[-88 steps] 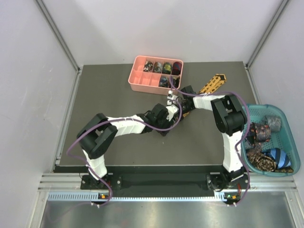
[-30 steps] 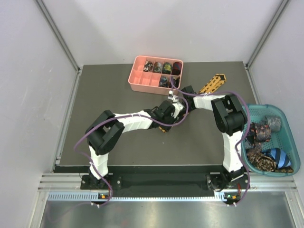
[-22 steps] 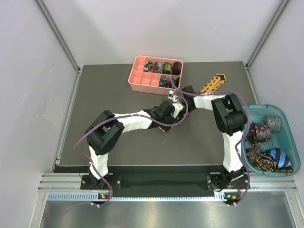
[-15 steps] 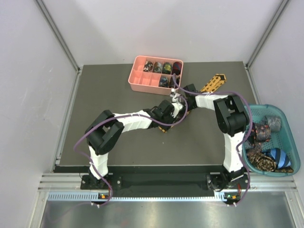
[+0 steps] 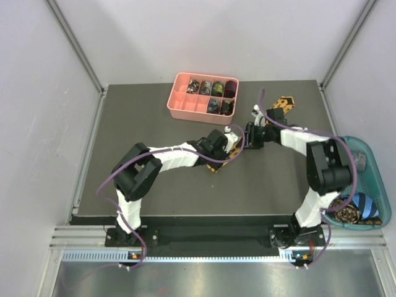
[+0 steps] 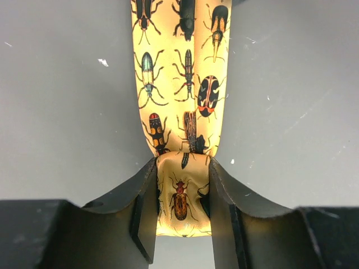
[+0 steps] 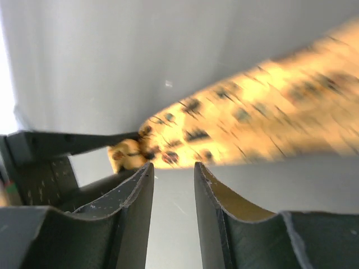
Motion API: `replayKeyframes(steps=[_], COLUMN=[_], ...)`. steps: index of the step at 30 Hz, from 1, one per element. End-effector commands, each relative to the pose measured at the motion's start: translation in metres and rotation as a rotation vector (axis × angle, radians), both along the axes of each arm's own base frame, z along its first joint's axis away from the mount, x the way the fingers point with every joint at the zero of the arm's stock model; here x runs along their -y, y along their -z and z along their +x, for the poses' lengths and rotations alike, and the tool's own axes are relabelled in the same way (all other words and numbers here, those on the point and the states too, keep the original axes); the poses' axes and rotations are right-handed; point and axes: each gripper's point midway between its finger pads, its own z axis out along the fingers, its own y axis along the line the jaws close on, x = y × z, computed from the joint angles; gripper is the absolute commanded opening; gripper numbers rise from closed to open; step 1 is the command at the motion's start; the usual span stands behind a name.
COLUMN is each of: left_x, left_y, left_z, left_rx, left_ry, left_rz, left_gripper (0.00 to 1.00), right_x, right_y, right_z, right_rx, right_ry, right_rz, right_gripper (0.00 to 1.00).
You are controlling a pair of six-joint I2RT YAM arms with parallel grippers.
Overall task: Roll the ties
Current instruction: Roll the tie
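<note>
The golden-yellow tie (image 6: 179,84), printed with beetles, lies flat on the dark table. My left gripper (image 6: 182,202) is shut on its folded narrow end. In the top view the left gripper (image 5: 234,147) is at the table's middle, and the tie's wide end (image 5: 283,101) shows at the back right. My right gripper (image 7: 173,185) hovers just short of the blurred tie (image 7: 252,123), its jaws a little apart with nothing between them. In the top view the right gripper (image 5: 249,137) is right beside the left one.
A pink compartment tray (image 5: 184,109) at the back holds several rolled ties (image 5: 210,88). A teal basket (image 5: 378,162) at the right edge holds more ties (image 5: 362,204). The right arm's elbow (image 5: 328,167) hangs over the basket's edge.
The right arm has swung its elbow out to the right, and its gripper has pulled back from the tie. The left gripper has stayed on the tie's end.
</note>
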Motion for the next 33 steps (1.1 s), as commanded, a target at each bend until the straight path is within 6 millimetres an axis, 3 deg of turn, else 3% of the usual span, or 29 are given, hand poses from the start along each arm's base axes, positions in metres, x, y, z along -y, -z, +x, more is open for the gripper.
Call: replayKeyframes(steps=[1,2,4,5,6,7,8,9,11,12,14,15,18,22,26,27,29,30,32,33], left_x=[-0.033,-0.032,-0.035,-0.038,-0.039,-0.041,-0.042,-0.042,-0.041,-0.041,-0.043,-0.043,-0.044,-0.042,-0.043,-0.041,-0.042,-0.041,-0.042,-0.042], left_y=[0.048,0.047,0.047,0.05,0.051,0.048,0.052,0.053,0.054,0.055,0.058,0.059,0.061,0.061,0.065,0.065,0.067,0.066,0.067,0.067], left_z=[-0.05,-0.049,-0.052,-0.054,-0.053,-0.055,-0.057,-0.058,-0.063,-0.064,-0.067,-0.067,-0.068,-0.068,-0.069,-0.069,-0.071,-0.071,-0.073,-0.072], left_rx=[-0.237,-0.244,-0.268,-0.285,-0.294,-0.314,-0.332,-0.345,-0.39,-0.403,-0.435,-0.44,-0.455,-0.47,-0.488,-0.492,-0.505,-0.509,-0.522,-0.525], left_ry=[0.008,0.003,-0.008,-0.015,-0.022,-0.036,-0.038,-0.041,-0.038,-0.035,-0.035,-0.038,-0.044,-0.044,-0.045,-0.045,-0.042,-0.041,-0.035,-0.033], left_rz=[0.155,0.157,0.181,0.201,0.212,0.23,0.247,0.255,0.267,0.272,0.299,0.307,0.323,0.331,0.347,0.346,0.351,0.352,0.36,0.365], left_gripper=[0.25,0.25,0.25,0.25,0.25,0.25,0.24,0.24,0.24,0.24,0.23,0.22,0.22,0.22,0.22,0.22,0.22,0.21,0.22,0.21], right_x=[0.029,0.041,0.058,0.064,0.067,0.072,0.071,0.076,0.075,0.063,0.064,0.051,0.044,0.012,-0.023,-0.041,-0.049,-0.063,-0.07,-0.078], right_y=[-0.037,-0.022,-0.033,-0.023,-0.024,-0.042,-0.047,-0.038,-0.053,-0.069,-0.08,-0.094,-0.113,-0.133,-0.14,-0.138,-0.14,-0.131,-0.126,-0.108], right_z=[0.015,0.006,0.002,-0.012,-0.017,-0.018,-0.032,-0.035,-0.049,-0.06,-0.068,-0.08,-0.092,-0.121,-0.151,-0.168,-0.175,-0.189,-0.193,-0.198], right_rx=[0.191,0.186,0.261,0.248,0.271,0.342,0.383,0.374,0.462,0.522,0.596,0.645,0.728,0.836,0.943,0.964,1.008,1.019,1.035,1.022], right_ry=[0.177,0.22,0.29,0.3,0.313,0.348,0.343,0.355,0.352,0.32,0.333,0.297,0.286,0.161,0.001,-0.067,-0.086,-0.151,-0.171,-0.226], right_rz=[-0.082,-0.135,-0.193,-0.217,-0.222,-0.227,-0.231,-0.262,-0.299,-0.288,-0.34,-0.32,-0.334,-0.305,-0.316,-0.31,-0.354,-0.362,-0.406,-0.454], right_gripper=[0.35,0.35,0.34,0.33,0.33,0.33,0.33,0.33,0.32,0.33,0.33,0.33,0.33,0.32,0.3,0.3,0.3,0.3,0.33,0.34])
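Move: The tie's roll sits between the left hand's fingertips, on the table. From the free right hand it lies about 7 cm back, 9 cm to the left and 4 cm lower. The middle of the tie's flat strip is roughly 4 cm ahead of the right hand, 4 cm to its right and 6 cm below. The pink tray's middle is some 17 cm ahead of that hand and 16 cm to its left. Back towards the robot, some 20 cm in all, the right hand sweeps clear of the strip, first drifting 7 cm right, then swinging left and climbing to over 10 cm higher, ending on the near side of the roll, fingers partly open and turned to point forward-left and less steeply down. The left hand stays put, still pinching the roll, and tilts about 15 degrees more upright. ##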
